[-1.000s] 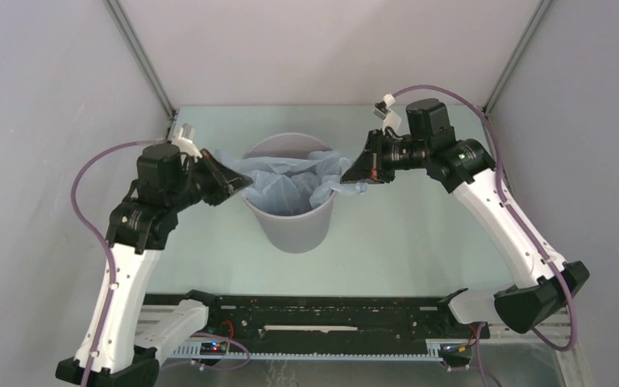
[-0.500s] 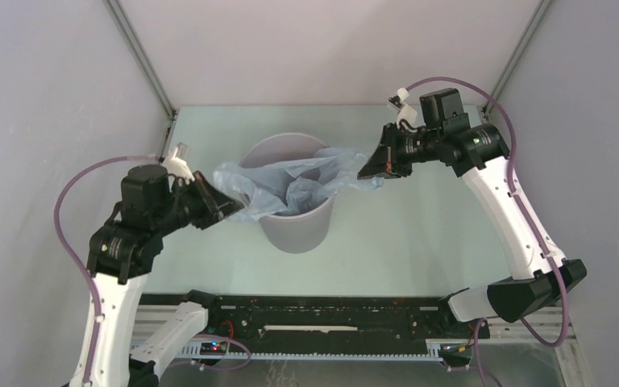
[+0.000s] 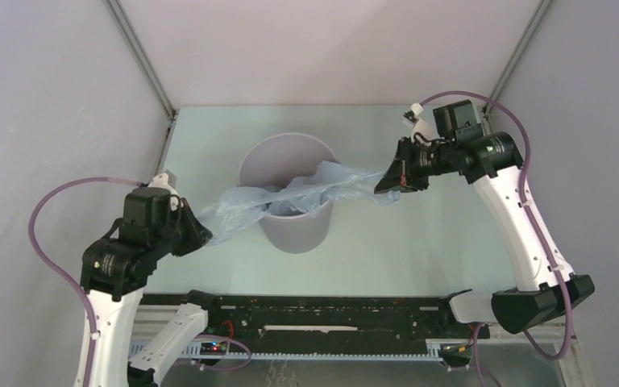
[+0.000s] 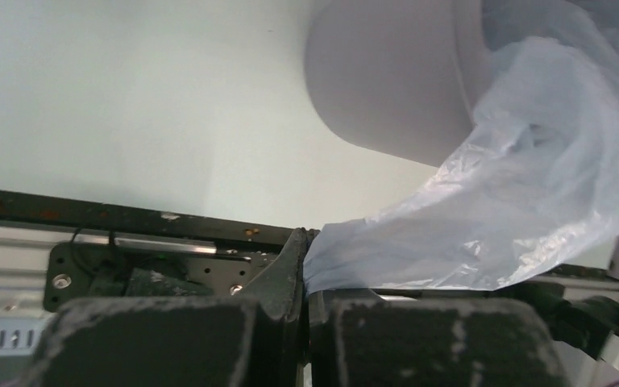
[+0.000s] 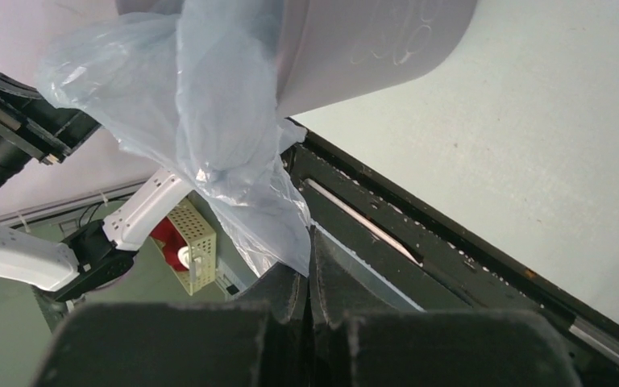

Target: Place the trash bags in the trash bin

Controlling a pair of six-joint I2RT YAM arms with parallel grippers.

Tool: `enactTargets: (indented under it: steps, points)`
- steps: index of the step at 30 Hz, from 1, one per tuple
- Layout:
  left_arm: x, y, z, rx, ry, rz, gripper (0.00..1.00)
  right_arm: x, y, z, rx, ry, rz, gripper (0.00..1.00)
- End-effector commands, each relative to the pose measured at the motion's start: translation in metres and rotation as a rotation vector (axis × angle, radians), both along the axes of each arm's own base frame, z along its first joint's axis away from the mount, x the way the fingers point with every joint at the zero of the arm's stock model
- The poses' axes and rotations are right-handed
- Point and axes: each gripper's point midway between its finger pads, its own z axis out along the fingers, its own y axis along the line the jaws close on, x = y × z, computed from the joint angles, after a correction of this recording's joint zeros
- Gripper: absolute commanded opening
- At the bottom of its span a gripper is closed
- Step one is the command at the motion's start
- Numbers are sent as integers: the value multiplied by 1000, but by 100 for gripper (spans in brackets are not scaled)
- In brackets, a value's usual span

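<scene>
The round grey trash bin [image 3: 290, 230] stands upright mid-table. A thin pale-blue trash bag [image 3: 290, 193] is stretched across its near rim, part of it sagging inside. My left gripper [image 3: 200, 234] is shut on the bag's left end, low and left of the bin. My right gripper [image 3: 388, 184] is shut on its right end, right of the bin. In the left wrist view the film [image 4: 483, 218] fans out from the shut left gripper [image 4: 306, 274] toward the bin [image 4: 387, 81]. In the right wrist view the bag [image 5: 218, 137] hangs from the shut right gripper [image 5: 309, 262] beside the bin [image 5: 371, 48].
A black rail [image 3: 314, 310] runs along the table's near edge between the arm bases. Grey enclosure walls close the left, right and back, with metal corner posts [image 3: 141, 60]. The pale-green tabletop [image 3: 419, 250] surrounds the bin.
Both grippers have drawn outward from the bin, the left one down and to the left, the right one further right. The bag has been pulled taut and lifted partly out of the bin.
</scene>
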Motion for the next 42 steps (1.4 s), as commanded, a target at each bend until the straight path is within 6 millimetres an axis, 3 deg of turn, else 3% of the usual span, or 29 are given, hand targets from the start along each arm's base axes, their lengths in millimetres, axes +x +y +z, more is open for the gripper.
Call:
enactTargets:
  steps: [1, 4, 9, 12, 14, 18, 20, 26, 31, 35, 39, 42]
  points:
    - [4, 29, 8, 141, -16, 81, 0, -13, -20, 9, -59, -42, 3, 0]
    - [7, 40, 6, 184, -18, 124, 0, -11, -29, 4, -93, -57, -28, 0]
    - [29, 47, -4, 261, 39, 135, 0, 6, -32, -22, -139, -38, -55, 0]
    - [30, 65, 16, 341, 11, 181, 0, 15, -56, -29, -283, -61, -125, 0]
    - [31, 59, 33, 305, -32, 159, 2, 15, -55, -20, -269, -84, -131, 10]
    - [41, 15, 47, 73, -84, 67, 16, 12, -18, -4, -79, -69, -79, 33]
    - [47, -4, 49, -27, -105, 31, 19, 13, -5, -3, -81, -76, -65, 44]
    - [59, -12, 64, -62, -158, 3, 43, 35, -4, 15, -226, -287, -46, 78]
    - [61, -7, 78, -9, -172, -10, 76, 58, -1, 36, -321, -505, -11, 85]
    - [53, 8, 90, 57, -195, 22, 96, 61, 7, 52, -328, -587, 15, 89]
    - [46, 25, 115, 106, -263, 87, 100, 60, 18, 60, -328, -655, 48, 90]
    - [52, 25, 138, 82, -351, 104, 100, 63, 20, 64, -329, -664, 34, 90]
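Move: Both grippers still hold an end of the trash bag slung across the trash bin. From the left gripper the bin's middle is about 17 cm ahead, 16 cm to the right and 15 cm below; the bag's middle is some 12 cm ahead, 19 cm right and slightly lower. From the right gripper the bin is about 8 cm ahead, 19 cm left and 20 cm below, the bag's middle roughly 3 cm ahead, 15 cm left and 7 cm lower. Bring the left gripper forward and outward to the left, then open it wide to free its bag end while lifting some 10 cm, tips tilting up. Draw the right gripper about 3 cm right and a little down, open it, then send it forward, up and back left, rolling it roughly 35 degrees with the fingers steeper. ##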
